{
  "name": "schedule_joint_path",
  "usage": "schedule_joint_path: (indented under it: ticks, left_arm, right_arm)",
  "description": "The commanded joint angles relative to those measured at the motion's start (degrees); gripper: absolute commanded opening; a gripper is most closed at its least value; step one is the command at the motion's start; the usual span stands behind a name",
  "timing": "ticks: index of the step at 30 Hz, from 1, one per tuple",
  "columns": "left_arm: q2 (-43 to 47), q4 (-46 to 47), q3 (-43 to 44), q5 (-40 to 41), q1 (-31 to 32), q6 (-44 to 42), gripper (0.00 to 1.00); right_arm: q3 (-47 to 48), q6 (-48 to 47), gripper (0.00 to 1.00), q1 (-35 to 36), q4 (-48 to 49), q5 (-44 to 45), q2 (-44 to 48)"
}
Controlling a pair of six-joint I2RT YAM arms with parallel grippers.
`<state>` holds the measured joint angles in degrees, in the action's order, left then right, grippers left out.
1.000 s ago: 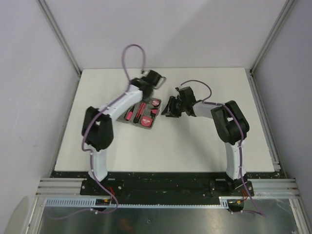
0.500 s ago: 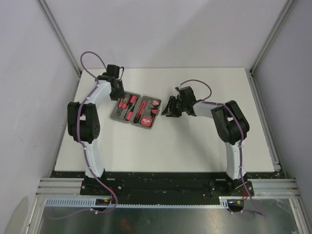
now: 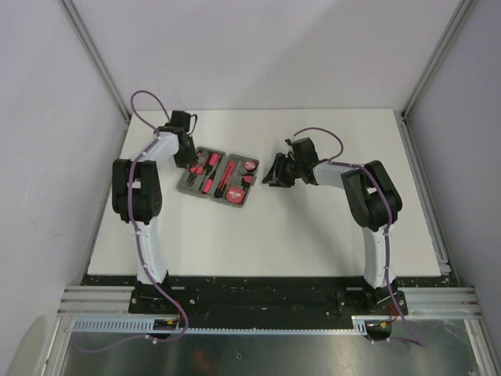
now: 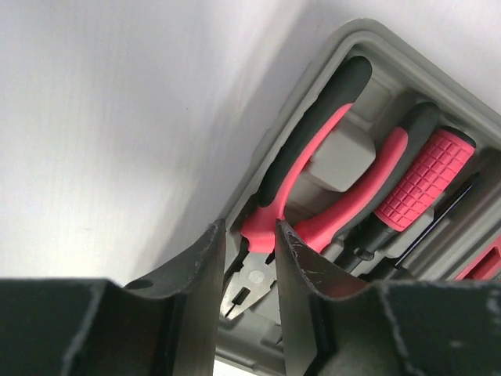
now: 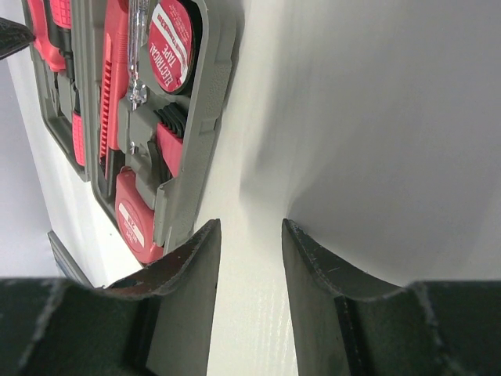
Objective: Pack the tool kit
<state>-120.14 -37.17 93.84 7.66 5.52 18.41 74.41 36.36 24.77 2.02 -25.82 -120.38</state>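
Observation:
The grey tool kit case (image 3: 188, 188) lies open on the white table, with red-and-black tools in its recesses. My left gripper (image 3: 190, 155) is at the case's left half. In the left wrist view, the left gripper (image 4: 246, 227) stands narrowly open over the pliers (image 4: 288, 176). The pliers' joint shows between the fingertips, with a gap on the left side. A pink-handled screwdriver (image 4: 427, 180) lies beside the pliers. My right gripper (image 3: 272, 174) is just right of the case. In the right wrist view, the right gripper (image 5: 250, 227) is open over bare table, beside the case rim (image 5: 200, 133).
A red tape measure (image 5: 133, 219) and a red roll of electrical tape (image 5: 172, 39) sit in the case's right half. White walls and aluminium posts enclose the table on the left, back and right.
My left arm swung from the back of the case round to its left side, uncovering the left half. Its jaws have narrowed. My right arm has barely moved.

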Motion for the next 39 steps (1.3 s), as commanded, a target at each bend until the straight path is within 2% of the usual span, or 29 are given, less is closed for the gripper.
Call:
schedule_joint_path:
  ticks: [1,10,26,28,31,33,35,38,39]
  left_arm:
    - [1.4,1.8,0.8,3.0,-0.9,-1.0,0.36]
    - [-1.4,2.2,1.8,1.7,-2.2,-3.1,0.32]
    - [-4.8,3.2,1.5,-5.6,-2.2,-12.4,0.24]
    - [-4.6,3.3,0.6,-7.6,-2.3,-13.5,0.27]
    - [-4.4,3.4,-0.8,-10.5,-2.3,-15.5,0.37]
    - [-4.4,3.3,-1.5,-11.8,-2.3,-16.5,0.39]
    - [-4.5,3.4,-2.0,-13.2,-2.2,-17.0,0.32]
    - [-4.6,3.8,-2.3,-15.7,-2.4,-17.1,0.07]
    - [-4.7,4.0,-2.4,-16.5,-2.5,-17.3,0.04]
  right_arm:
    - [-0.4,-1.9,0.43,-1.0,-4.9,3.4,-3.4]
    - [-0.4,-1.2,0.43,-1.5,-4.5,3.0,-4.1]
    - [0.5,-2.0,0.43,-1.7,-3.1,0.7,-5.0]
    - [1.7,-3.1,0.43,-1.5,-4.4,1.2,-5.3]
    - [2.8,-4.2,0.43,-1.1,-5.6,2.2,-5.5]
    - [3.3,-4.7,0.43,-0.9,-6.2,2.7,-5.7]
    - [3.5,-5.0,0.43,-0.7,-6.7,3.0,-5.8]
    - [3.7,-5.3,0.43,-0.3,-7.0,3.5,-5.8]
    - [3.7,-5.3,0.43,-0.2,-7.2,3.7,-5.8]
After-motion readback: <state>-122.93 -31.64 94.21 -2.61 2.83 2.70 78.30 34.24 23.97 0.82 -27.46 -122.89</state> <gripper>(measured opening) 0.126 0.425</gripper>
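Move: The near stretch of the open tool case's left outer rim lies almost under the left hand, about 1 cm back and 2 cm down. The pliers sit just inside it, some 2 cm right and 1 cm ahead of the hand; the ribbed screwdriver handle is about 8 cm right and 2 cm ahead; the case's other half centres roughly 17 cm right and 6 cm back. From the right hand, that rim is about 31 cm left and 6 cm ahead. The left hand's fingertips come to pinch the case's outer rim beside the pliers, one tip outside and one inside. The hand first drifts some 2 cm left, then works forward and down along the rim while coming back right, ending about 2 cm forward and a bit over 1 cm lower, turned roughly 15 degrees clockwise; the part-open fingers spread briefly, then close nearly shut. ##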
